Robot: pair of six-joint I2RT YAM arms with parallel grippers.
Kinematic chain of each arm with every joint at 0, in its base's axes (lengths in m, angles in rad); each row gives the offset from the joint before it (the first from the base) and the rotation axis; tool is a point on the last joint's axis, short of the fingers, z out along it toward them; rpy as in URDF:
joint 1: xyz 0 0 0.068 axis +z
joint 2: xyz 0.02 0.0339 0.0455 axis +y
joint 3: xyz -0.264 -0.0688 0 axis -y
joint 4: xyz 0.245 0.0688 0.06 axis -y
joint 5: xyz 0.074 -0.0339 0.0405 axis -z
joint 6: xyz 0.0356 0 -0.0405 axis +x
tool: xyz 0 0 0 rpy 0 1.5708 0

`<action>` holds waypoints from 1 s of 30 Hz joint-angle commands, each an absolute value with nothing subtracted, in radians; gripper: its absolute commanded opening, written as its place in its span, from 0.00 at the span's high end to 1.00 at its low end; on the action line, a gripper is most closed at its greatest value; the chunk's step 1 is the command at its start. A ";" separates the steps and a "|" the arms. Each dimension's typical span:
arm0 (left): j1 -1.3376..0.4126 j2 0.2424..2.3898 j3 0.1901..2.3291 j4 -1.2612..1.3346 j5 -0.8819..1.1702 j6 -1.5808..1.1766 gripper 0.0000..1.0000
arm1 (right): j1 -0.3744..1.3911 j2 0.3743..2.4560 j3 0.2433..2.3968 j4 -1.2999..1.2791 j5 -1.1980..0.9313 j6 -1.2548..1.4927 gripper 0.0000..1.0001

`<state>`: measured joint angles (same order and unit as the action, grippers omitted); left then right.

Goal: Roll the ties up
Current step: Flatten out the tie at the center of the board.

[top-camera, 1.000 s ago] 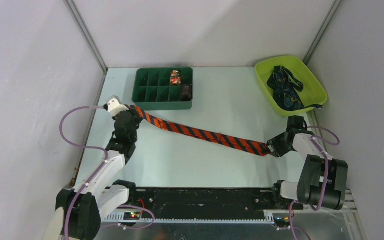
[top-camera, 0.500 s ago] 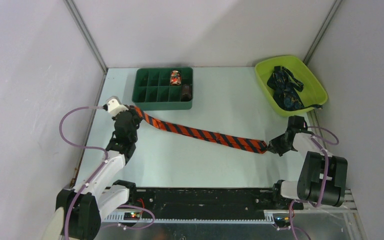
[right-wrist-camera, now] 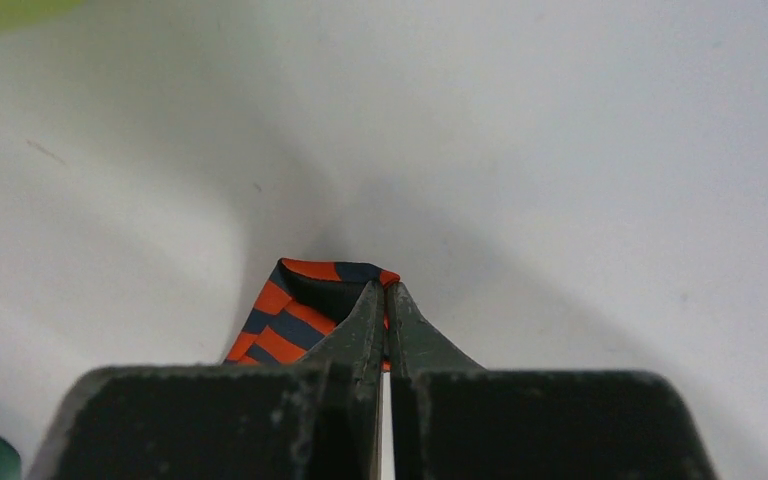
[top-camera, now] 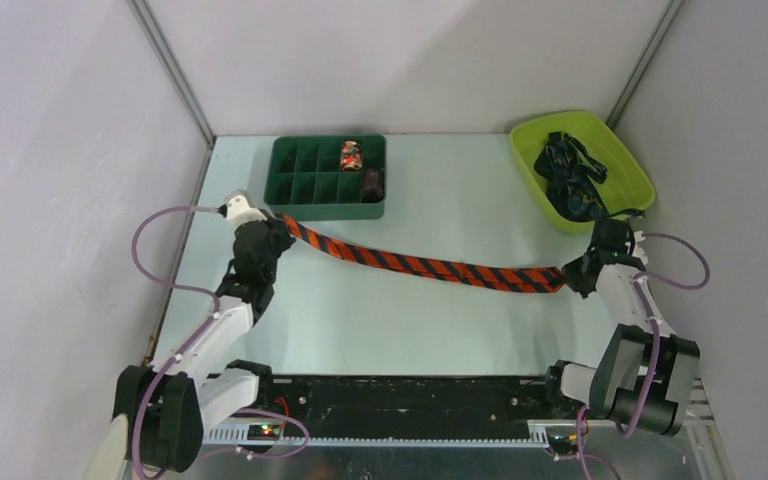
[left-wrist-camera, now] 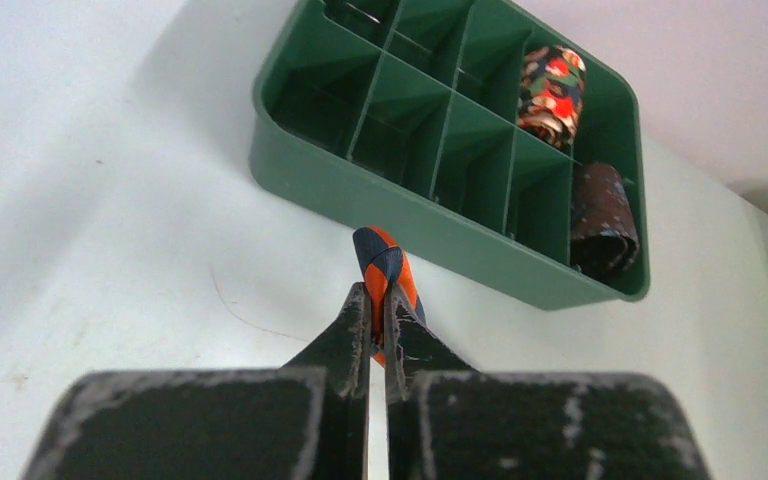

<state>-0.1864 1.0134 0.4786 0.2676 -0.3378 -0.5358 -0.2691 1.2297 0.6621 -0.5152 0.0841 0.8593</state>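
Note:
A red-orange tie with dark diagonal stripes point(top-camera: 430, 267) stretches across the table between both arms, lifted and fairly taut. My left gripper point(top-camera: 278, 226) is shut on its narrow end point(left-wrist-camera: 384, 262), just in front of the green tray. My right gripper point(top-camera: 568, 278) is shut on the wide end point(right-wrist-camera: 305, 300), whose fabric folds to the left of the jaws. A dark navy patterned tie point(top-camera: 572, 178) lies heaped in the lime bin point(top-camera: 622, 150) at the back right.
A green compartment tray point(top-camera: 290, 197) stands at the back left, holding a floral roll point(left-wrist-camera: 552, 88) and a dark roll point(left-wrist-camera: 603, 218) in its right-hand cells. Purple cables loop beside both arms. Grey walls close in on each side.
The right gripper closed on the wide end and drew it right and back toward the lime bin. The tie now hangs in a slightly deeper curve. The left gripper shifted slightly right.

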 commanded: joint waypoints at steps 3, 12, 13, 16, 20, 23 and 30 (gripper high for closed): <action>-0.178 1.055 0.464 0.370 -0.190 -0.579 1.00 | -0.343 1.211 0.710 -0.568 0.198 0.844 1.00; -0.255 1.181 0.495 0.420 -0.134 -0.627 1.00 | -0.521 1.093 0.733 -0.646 0.256 0.814 1.00; -0.275 1.192 0.508 0.421 -0.133 -0.630 1.00 | -0.557 1.083 0.735 -0.654 0.260 0.813 1.00; -0.313 1.239 0.528 0.430 -0.126 -0.640 1.00 | -0.630 1.033 0.738 -0.682 0.242 0.810 1.00; -0.360 1.294 0.537 0.482 -0.109 -0.668 1.00 | -0.721 0.984 0.738 -0.703 0.209 0.790 1.00; -0.384 1.347 0.542 0.520 -0.106 -0.690 1.00 | -0.782 0.951 0.738 -0.717 0.194 0.773 1.00; -0.437 1.452 0.595 0.580 -0.101 -0.717 1.00 | -0.864 0.921 0.738 -0.767 0.219 0.725 1.00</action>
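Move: The striped tie's middle sags about 30 cm to the right of the left hand, 4 cm nearer the bases and 15 cm lower. The green box centres some 18 cm ahead and 8 cm right of that hand, its brown tie roll about 17 cm ahead and 18 cm right. From the right hand, the tie's middle is roughly 28 cm left and 5 cm ahead, slightly below; the lime bin is 27 cm ahead and 5 cm right. Both hands keep their pinch on the tie's ends and carry it to the right. The left swings about 14 cm right past the front of the green box while sinking 7 cm, turning some 20 degrees clockwise; the right goes about 12 cm right and 10 cm back, away from the lime bin, rising 5 cm and turning about 30 degrees clockwise. ##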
